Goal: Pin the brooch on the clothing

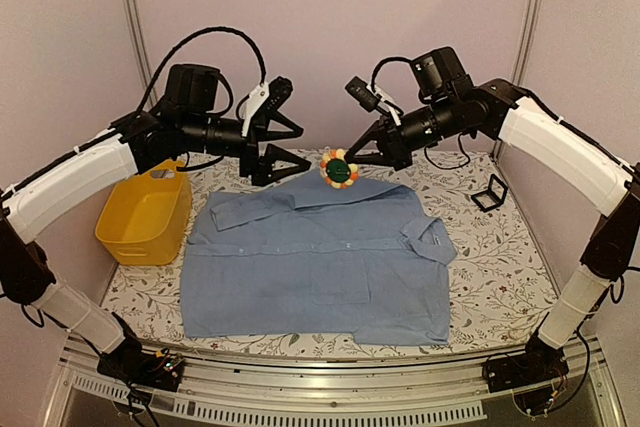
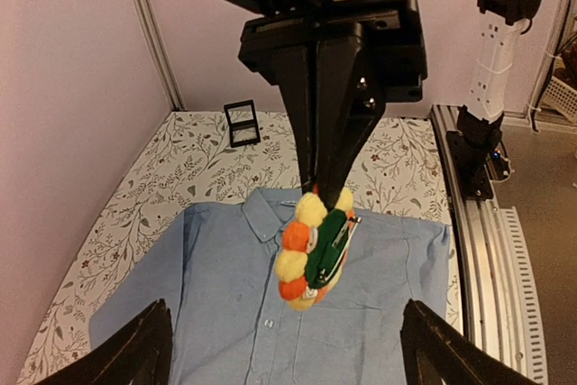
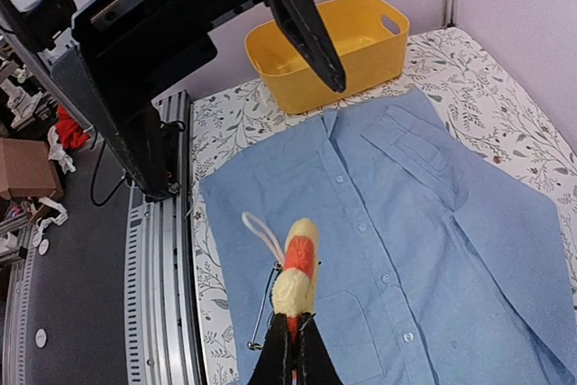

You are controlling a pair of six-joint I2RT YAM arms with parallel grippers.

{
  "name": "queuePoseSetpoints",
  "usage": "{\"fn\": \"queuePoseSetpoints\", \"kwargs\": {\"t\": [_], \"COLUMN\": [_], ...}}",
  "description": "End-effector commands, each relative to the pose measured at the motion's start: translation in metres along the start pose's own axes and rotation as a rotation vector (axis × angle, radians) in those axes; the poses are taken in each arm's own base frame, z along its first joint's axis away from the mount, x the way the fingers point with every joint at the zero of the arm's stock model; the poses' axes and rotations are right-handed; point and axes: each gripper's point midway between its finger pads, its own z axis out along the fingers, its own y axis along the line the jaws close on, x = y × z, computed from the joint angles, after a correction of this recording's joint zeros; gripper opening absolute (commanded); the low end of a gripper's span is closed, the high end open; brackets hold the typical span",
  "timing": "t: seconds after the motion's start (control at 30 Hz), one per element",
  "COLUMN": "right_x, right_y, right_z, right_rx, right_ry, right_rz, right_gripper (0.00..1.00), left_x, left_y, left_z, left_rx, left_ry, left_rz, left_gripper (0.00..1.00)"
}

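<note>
The brooch (image 1: 339, 169), a small flower of yellow and orange petals with a green back, hangs in the air above the clothing (image 1: 320, 257), a light blue shirt spread flat on the table. My right gripper (image 1: 352, 158) is shut on the brooch's edge. In the right wrist view the brooch (image 3: 296, 268) stands edge-on above the fingertips (image 3: 281, 353), its pin wire swung out to the left. My left gripper (image 1: 303, 145) is open just left of the brooch. In its wrist view the green back (image 2: 326, 250) with the metal pin faces it, between the wide-set fingers (image 2: 135, 353).
A yellow plastic basket (image 1: 145, 215) stands at the left edge of the table beside the shirt's sleeve. A small black square frame (image 1: 490, 192) lies at the back right. The table has a floral cloth; pale walls close off the back and sides.
</note>
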Motion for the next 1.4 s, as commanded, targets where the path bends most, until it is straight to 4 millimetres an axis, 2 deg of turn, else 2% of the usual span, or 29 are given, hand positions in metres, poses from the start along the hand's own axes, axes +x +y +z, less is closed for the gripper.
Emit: {"fn": "queuePoseSetpoints", "kwargs": {"t": [0.0, 0.1, 0.27, 0.37, 0.47, 0.57, 0.73, 0.83, 0.97, 1.17, 1.37], "right_x": [-0.022, -0.025, -0.026, -0.028, -0.030, -0.032, -0.037, -0.041, -0.047, -0.051, -0.049], "right_y": [0.050, 0.068, 0.082, 0.087, 0.090, 0.092, 0.096, 0.100, 0.102, 0.105, 0.102], "right_z": [-0.012, -0.014, -0.010, -0.008, -0.006, -0.005, -0.007, -0.012, -0.016, -0.019, -0.016], "right_rx": [-0.209, -0.267, -0.313, -0.302, -0.277, -0.275, -0.265, -0.270, -0.253, -0.242, -0.234], "right_ry": [-0.097, -0.120, -0.128, -0.128, -0.125, -0.129, -0.156, -0.177, -0.200, -0.233, -0.222], "right_rz": [-0.136, -0.181, -0.211, -0.230, -0.254, -0.260, -0.280, -0.296, -0.327, -0.353, -0.352], "right_gripper": [0.00, 0.00, 0.00, 0.00, 0.00, 0.00, 0.00, 0.00, 0.00, 0.00, 0.00], "left_x": [-0.001, -0.012, -0.035, -0.039, -0.041, -0.034, -0.032, -0.039, -0.049, -0.063, -0.059], "left_y": [-0.033, -0.042, -0.057, -0.063, -0.063, -0.060, -0.066, -0.070, -0.075, -0.076, -0.071], "left_z": [-0.012, -0.020, -0.034, -0.037, -0.034, -0.026, -0.025, -0.032, -0.030, -0.029, -0.017], "left_rx": [0.109, 0.125, 0.154, 0.167, 0.167, 0.182, 0.218, 0.215, 0.234, 0.248, 0.253], "left_ry": [0.025, -0.007, -0.066, -0.082, -0.072, -0.014, -0.013, -0.073, -0.097, -0.120, -0.093], "left_rz": [0.021, 0.026, 0.018, 0.010, 0.003, -0.015, 0.006, 0.030, 0.029, 0.017, 0.001], "left_gripper": [0.87, 0.85, 0.79, 0.75, 0.68, 0.61, 0.60, 0.61, 0.61, 0.57, 0.49]}}
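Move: The right hand already holds the brooch just beyond its fingertips, some 3 cm to its left and 2 cm below it. The left hand's open fingers are about 9 cm to the right hand's left, roughly level and 1 cm farther out. From the left hand, the brooch lies about 7 cm right, 1 cm back and 3 cm below; the clothing's middle is 2 cm right, 5 cm farther out and some 33 cm below. Both hands draw back about 8 cm and rise, right bringing the held brooch towards left's partly closing fingers. ##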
